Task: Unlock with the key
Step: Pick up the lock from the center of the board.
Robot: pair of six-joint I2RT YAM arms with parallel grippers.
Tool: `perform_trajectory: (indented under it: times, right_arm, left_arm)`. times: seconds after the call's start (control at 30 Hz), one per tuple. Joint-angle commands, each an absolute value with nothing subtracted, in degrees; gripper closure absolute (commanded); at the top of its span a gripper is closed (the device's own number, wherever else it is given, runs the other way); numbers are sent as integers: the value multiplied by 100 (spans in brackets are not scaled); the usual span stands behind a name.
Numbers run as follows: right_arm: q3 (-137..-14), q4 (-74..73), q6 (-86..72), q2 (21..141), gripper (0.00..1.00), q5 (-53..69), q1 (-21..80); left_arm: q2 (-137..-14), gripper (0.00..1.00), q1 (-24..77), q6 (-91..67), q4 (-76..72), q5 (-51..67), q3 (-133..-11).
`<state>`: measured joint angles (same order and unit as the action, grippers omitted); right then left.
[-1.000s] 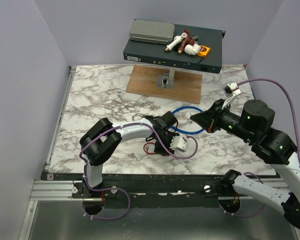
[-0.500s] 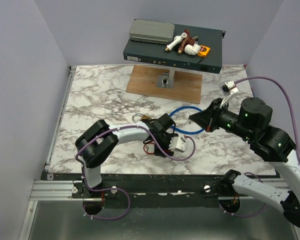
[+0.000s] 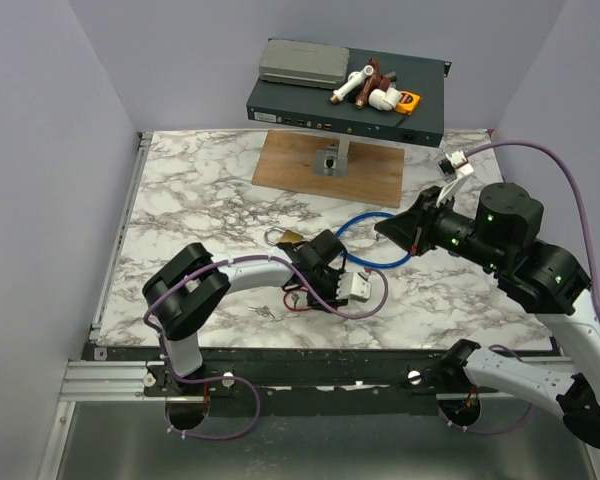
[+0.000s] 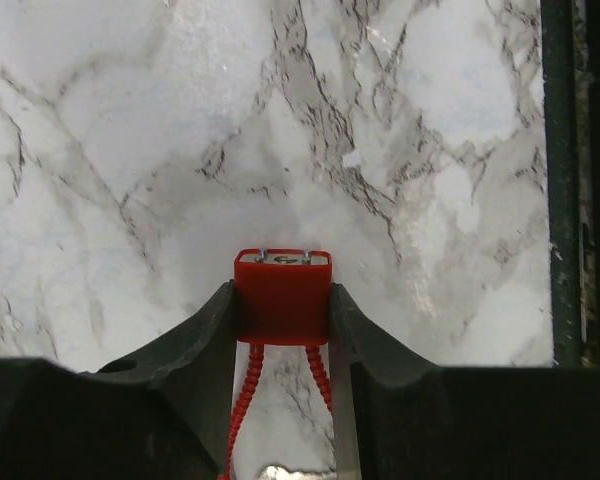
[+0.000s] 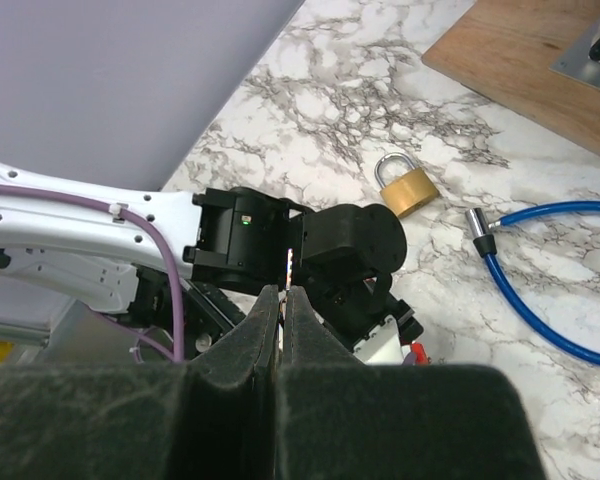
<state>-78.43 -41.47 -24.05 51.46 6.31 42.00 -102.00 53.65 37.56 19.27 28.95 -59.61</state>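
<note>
In the left wrist view my left gripper (image 4: 281, 292) is shut on a small red lock body (image 4: 282, 308), its red beaded cable hanging back between the fingers. From above, the left gripper (image 3: 305, 283) sits low over the marble with the red cable (image 3: 298, 298) beside it. A thin key (image 5: 291, 262), seen edge-on, is pinched in my shut right gripper (image 5: 284, 295). That gripper (image 3: 385, 229) hovers right of the left wrist. A brass padlock (image 3: 285, 238) lies just behind the left gripper, untouched.
A blue cable lock (image 3: 375, 242) loops on the marble between the two grippers. A wooden board with a metal mount (image 3: 330, 165) lies farther back, under a dark rack unit (image 3: 345, 100) carrying pipe fittings and a grey box. The table's black edge rail (image 4: 580, 180) runs close by.
My left gripper has closed onto the red lock body, with the brass padlock in plain view. My right arm has risen a little.
</note>
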Motion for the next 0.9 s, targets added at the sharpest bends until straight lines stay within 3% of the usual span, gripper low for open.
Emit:
perform_trajectory:
  times: [0.0, 0.2, 0.4, 0.67, 0.87]
  right_arm:
    - [-8043, -4095, -2194, 5328, 99, 882, 4227]
    - [-8162, -3680, -2040, 5647, 99, 1170, 4228]
    - [-8336, -3419, -1922, 6010, 99, 1813, 4225]
    - [-8649, -3678, -1657, 6644, 99, 3412, 4228]
    - [-9141, -4114, -1195, 7206, 99, 4379, 4235]
  left_arm:
    - [-9438, 100, 5053, 3559, 3218, 2980, -6499]
    - [-8258, 100, 4617, 4008, 5113, 3255, -7548]
    - [-6772, 100, 4487, 5160, 6003, 3232, -7980]
    - [-4715, 100, 4274, 6256, 5188, 2794, -7012]
    - [-4135, 100, 4220, 6940, 4263, 2332, -6566]
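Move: The left hand's fingers are already shut on the red lock, low at the tabletop; the right hand's key is about 2 cm ahead of it, 6 cm right and 36 cm up. From the right hand that lock is 36 cm below, 8 cm left and 1 cm back. On the table, the brass padlock lies roughly 16 cm ahead of the red lock and 10 cm left, and the blue cable loop 16 cm ahead and 11 cm right. Fast and mostly upward, the left hand carries the red lock some 30 cm up and 15 cm left, towards the key, easing to a stop while its fingers swing up from slanting down to point mainly right. Still pinching the key, the right hand travels about 9 cm left at height, turning nearly 30 degrees counter-clockwise so the key swings round to face the lock. Both grips hold. ##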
